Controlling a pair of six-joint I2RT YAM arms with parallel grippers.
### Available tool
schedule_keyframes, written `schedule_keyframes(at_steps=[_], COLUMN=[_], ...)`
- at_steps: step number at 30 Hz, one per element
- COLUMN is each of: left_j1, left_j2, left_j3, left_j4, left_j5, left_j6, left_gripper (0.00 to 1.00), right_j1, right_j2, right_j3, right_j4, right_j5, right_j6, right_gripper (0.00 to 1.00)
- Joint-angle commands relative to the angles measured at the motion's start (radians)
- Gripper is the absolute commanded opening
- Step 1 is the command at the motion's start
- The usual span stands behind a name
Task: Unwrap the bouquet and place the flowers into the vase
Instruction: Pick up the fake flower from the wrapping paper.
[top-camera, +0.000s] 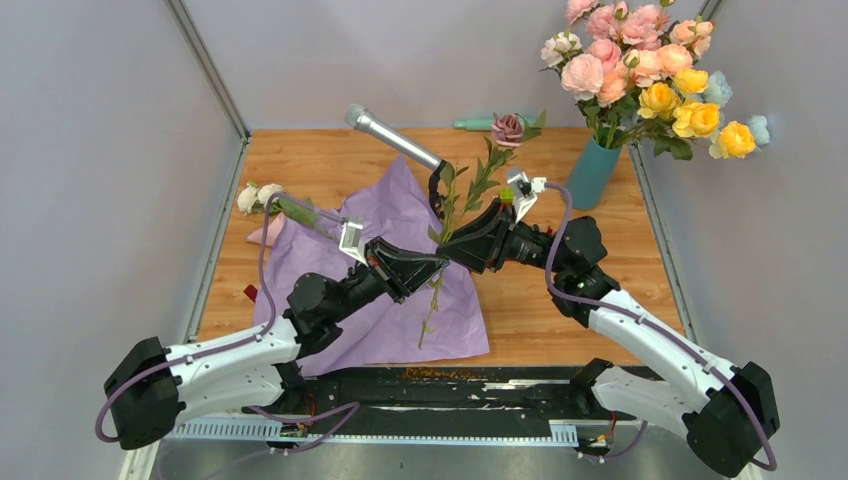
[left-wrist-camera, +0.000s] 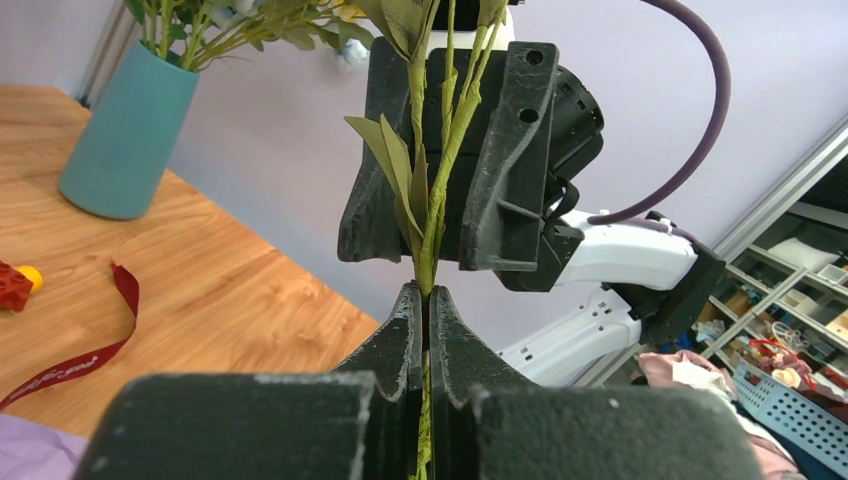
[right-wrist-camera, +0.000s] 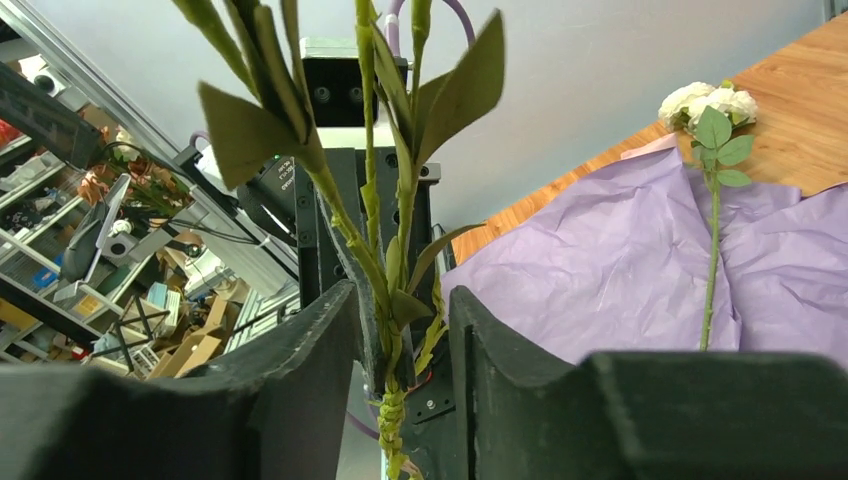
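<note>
A dusty-pink rose (top-camera: 507, 128) on a long leafy stem (top-camera: 484, 175) is held up over the lilac paper wrap (top-camera: 400, 205). My left gripper (top-camera: 428, 268) is shut on the stem (left-wrist-camera: 428, 240) low down. Just above it my right gripper (top-camera: 450, 240) stands open, and the stem (right-wrist-camera: 392, 290) runs between its jaws with a gap on each side. The teal vase (top-camera: 592, 172) at the back right holds pink, peach and yellow flowers (top-camera: 640, 60). A white rose (top-camera: 258, 195) lies on the wrap's far left edge; it also shows in the right wrist view (right-wrist-camera: 705, 105).
A silver microphone (top-camera: 390, 135) on a black stand rises behind the wrap. A mint-green rod (top-camera: 472, 124) lies at the table's back edge. A dark red ribbon (left-wrist-camera: 90, 350) and a small red and yellow toy (left-wrist-camera: 15, 282) lie on the wood.
</note>
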Motion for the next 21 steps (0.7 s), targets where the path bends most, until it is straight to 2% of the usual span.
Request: schedule_keyframes(at_steps=[1, 7, 10, 11, 16, 17, 19, 20, 21], left_j1=[-0.009, -0.010, -0.010, -0.010, -0.011, -0.011, -0.008, -0.009, -0.009], left_j2=[0.007, 0.017, 0.024, 0.026, 0.014, 0.005, -0.009, -0.013, -0.022], left_j3=[-0.001, 0.001, 0.004, 0.006, 0.030, 0.036, 0.064, 0.098, 0.116], left_j4=[0.064, 0.060, 0.041, 0.027, -0.089, -0.108, -0.182, -0.267, -0.316], left_j5=[0.013, 0.005, -0.006, -0.010, -0.032, -0.025, -0.006, -0.002, 0.002], left_j6=[-0.012, -0.016, -0.022, -0.021, -0.006, 0.003, 0.061, 0.080, 0.125], left_gripper=[0.00, 0.00, 0.00, 0.00, 0.02, 0.05, 0.27, 0.43, 0.51], right_j1=[0.006, 0.007, 0.006, 0.006, 0.007, 0.007, 0.006, 0.007, 0.006], right_j2=[-0.003, -0.012, -0.019, -0.022, -0.045, -0.052, -0.066, -0.074, -0.085], right_j3=[0.036, 0.032, 0.029, 0.030, 0.027, 0.033, 0.050, 0.061, 0.075], right_j4=[0.070, 0.065, 0.053, 0.047, 0.012, -0.010, -0.070, -0.113, -0.161], right_j5=[0.030, 0.033, 0.038, 0.039, 0.054, 0.057, 0.077, 0.093, 0.110], right_j6=[0.012, 0.012, 0.004, 0.001, -0.028, -0.042, -0.091, -0.121, -0.153], right_gripper=[0.36, 0.19, 0.03, 0.00, 0.00, 0.00, 0.00, 0.00, 0.00])
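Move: The mauve rose's stem is pinched in the left fingers and, a few centimetres higher up it, already lies between the right hand's half-open pads, about 0 cm off. Its bloom stands some 14 cm ahead of the right hand, 8 cm to its right and 18 cm above. Roughly 33 cm below that hand, the wrapping paper centres about 6 cm ahead and 10 cm left, the toy about 19 cm ahead and 13 cm right. The rose stem passes from hand to hand: the right fingers close from a little under half open until they pinch it just above the left grip, the hand staying nearly in place. Only then do the left fingers spread to over a third open and let go, that hand sinking about 1.5 cm with a slight tilt. ##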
